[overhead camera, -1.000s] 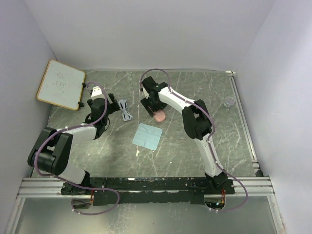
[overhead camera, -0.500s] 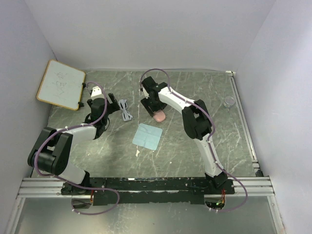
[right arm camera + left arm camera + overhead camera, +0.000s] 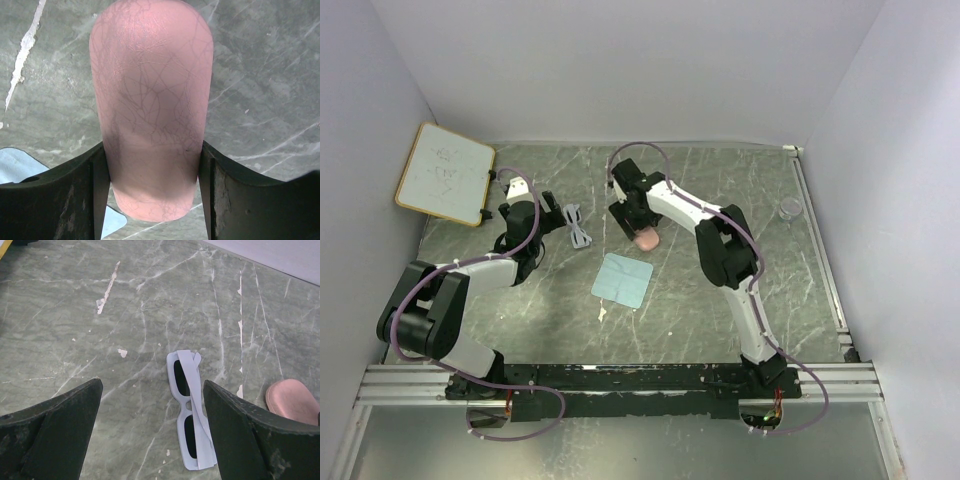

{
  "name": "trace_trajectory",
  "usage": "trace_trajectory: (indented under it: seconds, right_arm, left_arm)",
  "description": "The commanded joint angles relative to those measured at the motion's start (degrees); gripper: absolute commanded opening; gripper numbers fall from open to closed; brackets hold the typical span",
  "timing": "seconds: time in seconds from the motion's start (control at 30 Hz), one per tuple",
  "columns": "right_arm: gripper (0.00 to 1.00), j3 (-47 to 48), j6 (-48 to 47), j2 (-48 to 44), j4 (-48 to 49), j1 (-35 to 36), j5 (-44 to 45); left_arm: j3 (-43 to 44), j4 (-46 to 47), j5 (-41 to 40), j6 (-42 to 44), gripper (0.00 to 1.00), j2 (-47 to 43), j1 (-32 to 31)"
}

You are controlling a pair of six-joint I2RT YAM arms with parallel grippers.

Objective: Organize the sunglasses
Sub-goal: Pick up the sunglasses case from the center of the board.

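Observation:
The sunglasses (image 3: 578, 226) lie folded on the green marbled table, pale grey-white with dark lenses. In the left wrist view the sunglasses (image 3: 196, 400) sit just inside the right finger. My left gripper (image 3: 548, 225) (image 3: 153, 385) stands wide open beside them, holding nothing. My right gripper (image 3: 640, 230) (image 3: 152, 145) is shut on the near end of the pink case (image 3: 646, 239) (image 3: 152, 100), one finger pressed against each side. The pink case (image 3: 292, 401) also shows at the right edge of the left wrist view.
A pale blue cloth (image 3: 622, 279) (image 3: 15, 165) lies flat in front of the case. A whiteboard (image 3: 445, 172) leans at the back left. A small clear cup (image 3: 790, 208) stands at the right, by the table's rail.
The right arm has shifted very slightly with the pink case between its fingers. The left arm and the sunglasses have not moved.

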Motion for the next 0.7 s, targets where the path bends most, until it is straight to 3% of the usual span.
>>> trace_trajectory:
  seconds: [0.0,0.33,0.67]
  right_arm:
    - [0.0,-4.45,-0.7,-6.02,5.32,0.46,0.25]
    - [0.0,-16.41,-2.3,-22.34,17.91,-1.47,-8.46]
    - [0.0,-20.53,-3.18,-27.63,28.26,-4.66,-28.79]
  left_arm:
    - [-0.64,2.15,1.02,-0.7,0.94,-0.9,0.68]
    - [-0.63,2.41,2.72,-0.89,0.94,-0.62,0.81]
    - [-1.85,5.27,8.27,-1.85,0.93,-1.69,1.5]
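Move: The sunglasses case is already between the right hand's fingers, low over the table, its middle about 2 cm ahead of the hand point, 1 cm to its left and at the same height. The sunglasses lie about 12 cm to the left of the right hand, nearly level with it, and the light-blue cloth about 13 cm back and 3 cm to the left. From the left hand the case lies about 23 cm right, 2 cm ahead and 9 cm lower. Keeping its grip across the case, the right hand first draws back a couple of centimetres close to the table, then rises fast, some 15 cm straight up in all, away from the table and the blue cloth. As it climbs it drifts 2 to 3 cm left towards the sunglasses, and the wrist rolls so that its left side rises and the downward fingers swing out to the left and forward, by some 30 degrees altogether. ##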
